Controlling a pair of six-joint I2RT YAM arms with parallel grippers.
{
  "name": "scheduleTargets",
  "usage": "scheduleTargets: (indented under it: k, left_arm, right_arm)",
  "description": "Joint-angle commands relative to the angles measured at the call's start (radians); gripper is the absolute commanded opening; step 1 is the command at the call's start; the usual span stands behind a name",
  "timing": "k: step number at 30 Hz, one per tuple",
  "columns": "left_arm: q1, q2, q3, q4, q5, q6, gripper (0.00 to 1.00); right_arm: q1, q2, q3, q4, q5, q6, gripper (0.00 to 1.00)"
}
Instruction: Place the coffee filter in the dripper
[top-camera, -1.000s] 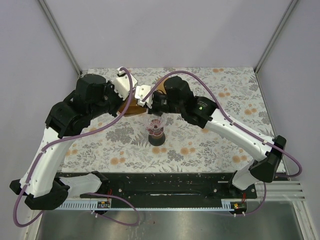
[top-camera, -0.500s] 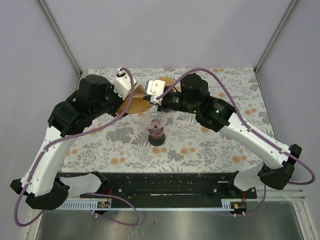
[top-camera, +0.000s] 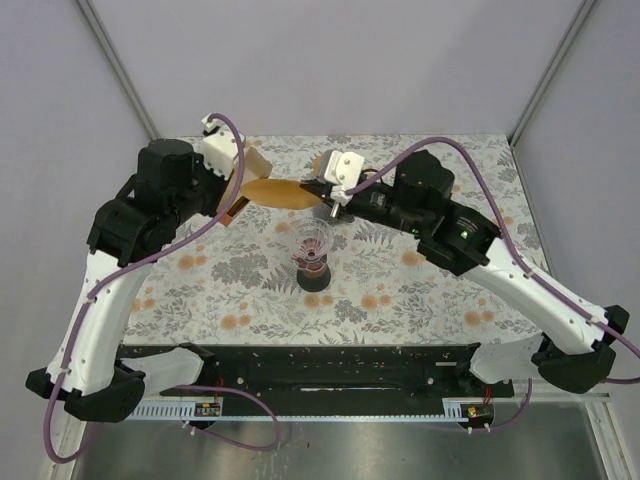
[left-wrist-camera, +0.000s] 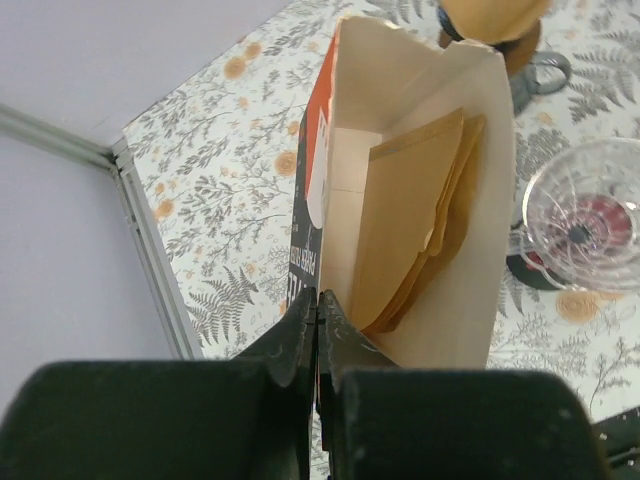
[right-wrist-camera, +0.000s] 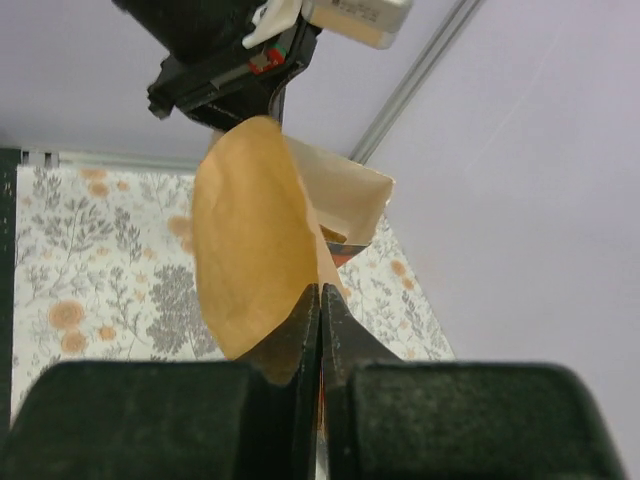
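Observation:
A brown paper coffee filter (top-camera: 283, 193) hangs in the air, pinched at its edge by my shut right gripper (top-camera: 325, 203). In the right wrist view the filter (right-wrist-camera: 250, 230) fans out to the left of the gripper (right-wrist-camera: 319, 295). My left gripper (left-wrist-camera: 317, 300) is shut on the side wall of an open filter box (left-wrist-camera: 470, 200), which holds more brown filters (left-wrist-camera: 410, 230). The clear glass dripper (top-camera: 312, 243) stands on a dark base at mid-table, just below and in front of the held filter. It also shows at the right edge of the left wrist view (left-wrist-camera: 585, 225).
A floral cloth (top-camera: 420, 290) covers the table. Purple walls and a metal frame post (left-wrist-camera: 150, 250) close in the back and sides. A black rail (top-camera: 320, 365) runs along the near edge between the arm bases.
My right gripper has pulled back to the right, drawing the filter out of the box. The left arm has shifted the box back and to the left.

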Motion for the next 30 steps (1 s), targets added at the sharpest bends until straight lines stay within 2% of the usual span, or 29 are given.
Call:
scheduleTargets:
  k: [1, 8, 15, 22, 30]
  left_arm:
    - [0.088, 0.003, 0.033, 0.113, 0.045, -0.074, 0.00]
    - [0.312, 0.035, -0.085, 0.255, 0.211, -0.161, 0.00]
    - [0.425, 0.161, -0.258, 0.442, 0.310, -0.283, 0.00]
    - [0.462, 0.343, -0.404, 0.631, 0.311, -0.356, 0.00]
    - [0.464, 0.374, -0.528, 0.795, 0.327, -0.361, 0.00]
  right_arm:
    - [-0.009, -0.077, -0.020, 0.137, 0.060, 0.103, 0.00]
    - [-0.014, -0.070, -0.033, 0.095, 0.173, 0.206, 0.00]
    - [-0.043, -0.065, -0.065, 0.067, 0.195, 0.276, 0.00]
    - [-0.125, -0.071, -0.103, 0.058, 0.115, 0.345, 0.00]
    - [-0.175, -0.076, -0.142, 0.027, 0.077, 0.375, 0.00]
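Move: The left gripper already pinches one wall of the filter box. The bare table spot for the box lies about 13 cm ahead, 5 cm left and 37 cm below this hand; from it the clear dripper on its dark stand is 14 cm right, level with it and 18 cm down. The right gripper holds a filter: that dripper lies roughly 3 cm ahead, 4 cm left and 25 cm below it, the wood-collared server 21 cm ahead, straight on, 37 cm down. Bring the left gripper, still pinching the box wall, forward and left, then steeply down to the table, about 24 cm in all, tipping the fingers down and turning counter-clockwise some 25 degrees. Keep the right gripper shut on the filter: ease it up and right about 4 cm, then forward, down and farther right, tipping it and turning it clockwise. ##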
